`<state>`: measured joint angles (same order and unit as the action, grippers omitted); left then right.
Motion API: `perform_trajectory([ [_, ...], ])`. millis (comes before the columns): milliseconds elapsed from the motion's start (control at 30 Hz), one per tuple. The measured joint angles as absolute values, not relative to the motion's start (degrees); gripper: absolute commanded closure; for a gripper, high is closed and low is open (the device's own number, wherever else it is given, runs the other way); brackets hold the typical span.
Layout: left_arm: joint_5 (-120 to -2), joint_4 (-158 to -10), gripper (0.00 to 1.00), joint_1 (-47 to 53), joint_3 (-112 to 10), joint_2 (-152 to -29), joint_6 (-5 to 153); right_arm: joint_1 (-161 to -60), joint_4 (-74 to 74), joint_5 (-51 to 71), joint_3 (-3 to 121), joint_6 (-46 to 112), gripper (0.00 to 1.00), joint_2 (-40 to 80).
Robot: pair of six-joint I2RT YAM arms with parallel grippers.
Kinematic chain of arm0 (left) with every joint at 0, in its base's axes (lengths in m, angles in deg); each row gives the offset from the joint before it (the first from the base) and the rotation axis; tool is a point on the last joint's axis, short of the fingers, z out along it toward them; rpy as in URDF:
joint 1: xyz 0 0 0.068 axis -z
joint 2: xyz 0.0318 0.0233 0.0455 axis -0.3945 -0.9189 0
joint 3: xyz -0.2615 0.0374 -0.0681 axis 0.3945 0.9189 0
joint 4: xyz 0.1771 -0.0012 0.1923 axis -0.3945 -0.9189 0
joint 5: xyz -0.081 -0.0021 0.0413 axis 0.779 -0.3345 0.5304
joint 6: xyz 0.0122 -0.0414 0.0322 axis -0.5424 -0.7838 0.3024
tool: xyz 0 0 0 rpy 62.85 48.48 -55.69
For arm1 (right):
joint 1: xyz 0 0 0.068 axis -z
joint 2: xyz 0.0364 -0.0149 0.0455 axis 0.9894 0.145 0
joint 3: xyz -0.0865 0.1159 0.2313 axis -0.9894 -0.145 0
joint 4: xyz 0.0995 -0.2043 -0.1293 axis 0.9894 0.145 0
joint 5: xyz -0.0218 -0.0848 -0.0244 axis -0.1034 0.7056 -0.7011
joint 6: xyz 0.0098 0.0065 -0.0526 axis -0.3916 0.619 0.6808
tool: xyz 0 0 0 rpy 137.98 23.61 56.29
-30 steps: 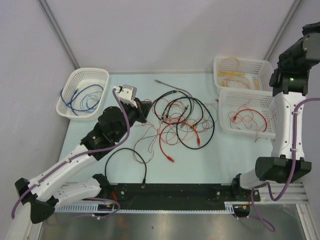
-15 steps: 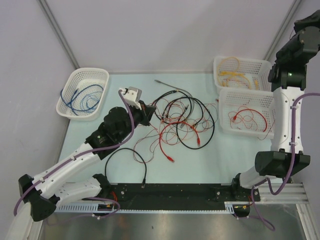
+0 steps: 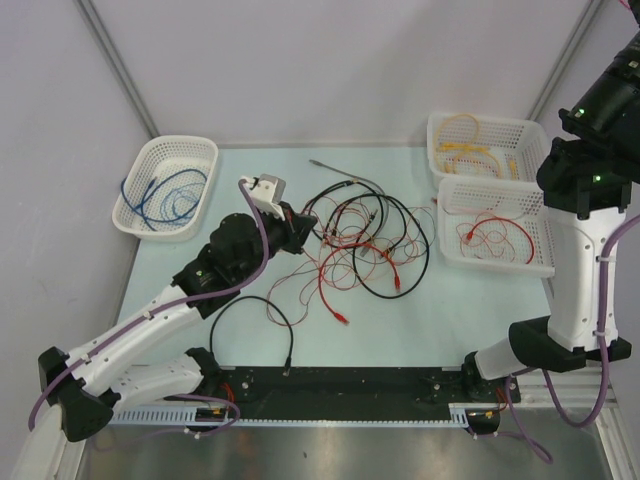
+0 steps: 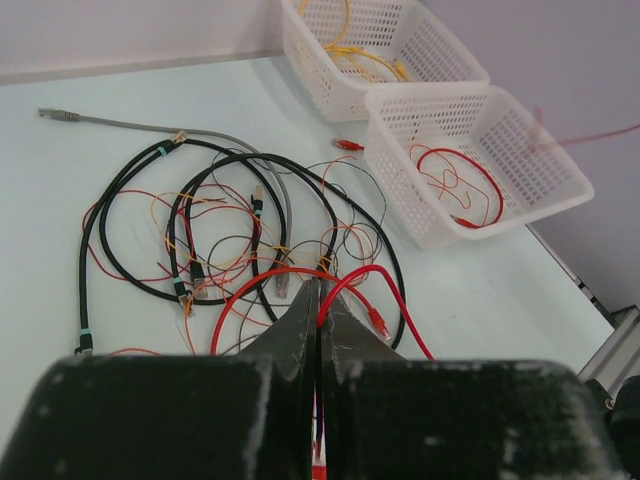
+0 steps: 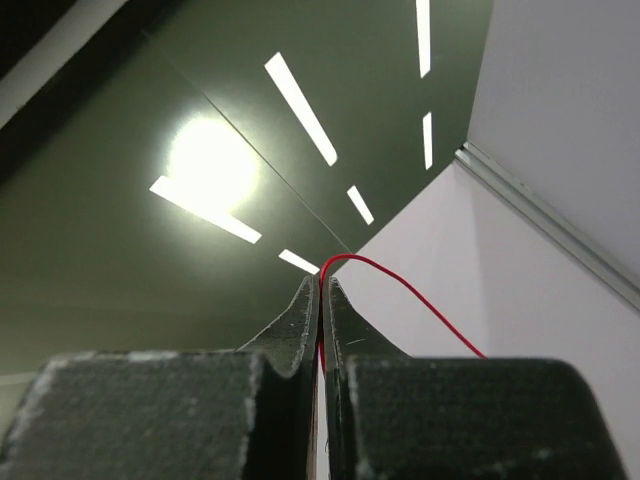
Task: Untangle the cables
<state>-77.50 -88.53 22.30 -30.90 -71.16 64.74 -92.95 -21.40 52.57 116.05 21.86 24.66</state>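
The cables (image 3: 365,245) lie in a tangle mid-table: black loops, thin red and orange wires, and a thicker red cable. My left gripper (image 3: 300,228) sits at the tangle's left edge. In the left wrist view the left gripper (image 4: 319,290) is shut on a thin red wire (image 4: 350,278), which arches out from between its tips. My right arm (image 3: 590,150) is raised high at the right edge. Its gripper (image 5: 321,283) points up at the ceiling and is shut on a thin red wire (image 5: 400,285) that trails off down to the right.
A white basket (image 3: 140,160) at the back left holds a blue cable. Two white baskets stand at the back right: one (image 3: 432,135) with yellow cables, one (image 3: 445,225) with red wires. A black cable loop (image 3: 250,320) lies near the front edge. A grey cable (image 3: 340,172) runs behind the tangle.
The right arm has turned and its upper part has come forward at the right edge. The left gripper has shifted slightly right toward the tangle. Both grippers have stayed shut.
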Motion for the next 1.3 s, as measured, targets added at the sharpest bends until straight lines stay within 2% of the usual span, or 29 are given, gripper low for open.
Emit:
perform_trajectory([
  [467,-76.1,-89.9,1.00,22.3,-29.7,-69.9,62.1,-90.5,-25.3,52.8,114.8,25.0,1.00,26.6],
  [833,-74.7,-89.3,1.00,22.3,-28.1,-73.1,61.7,-80.1,-21.9,52.6,112.1,17.5,1.00,32.7],
  [1000,-73.9,-87.6,1.00,22.3,-28.1,-75.4,61.6,-77.6,-18.9,53.6,105.5,14.6,1.00,33.0],
  [1300,-72.3,-87.0,1.00,22.3,-28.1,-76.6,60.9,-77.6,-18.1,55.1,78.7,11.2,1.00,29.2],
])
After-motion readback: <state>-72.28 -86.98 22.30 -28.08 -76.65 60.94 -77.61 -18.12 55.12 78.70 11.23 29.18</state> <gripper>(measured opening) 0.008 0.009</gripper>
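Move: The red cable hanging from the right hand is bound for the near right basket, whose middle lies about 12 cm ahead, 5 cm to the right and some 75 cm below that hand; the far right basket stands roughly 24 cm beyond the near one. From the left hand, the red cable lying on the table is about 1 cm ahead, 10 cm right and 28 cm down, with the black cable tangle some 11 cm ahead and 13 cm right. The red cable pinched in the right hand's shut fingers comes down towards the near right basket from high up: after a slight draw back, the hand sweeps down some 25 cm and forward about 20, drifting right, while its upturned fingers tip down towards level. The left hand keeps its own pinch on a red cable and sinks about 5 cm, edging right towards the red cable on the table. ##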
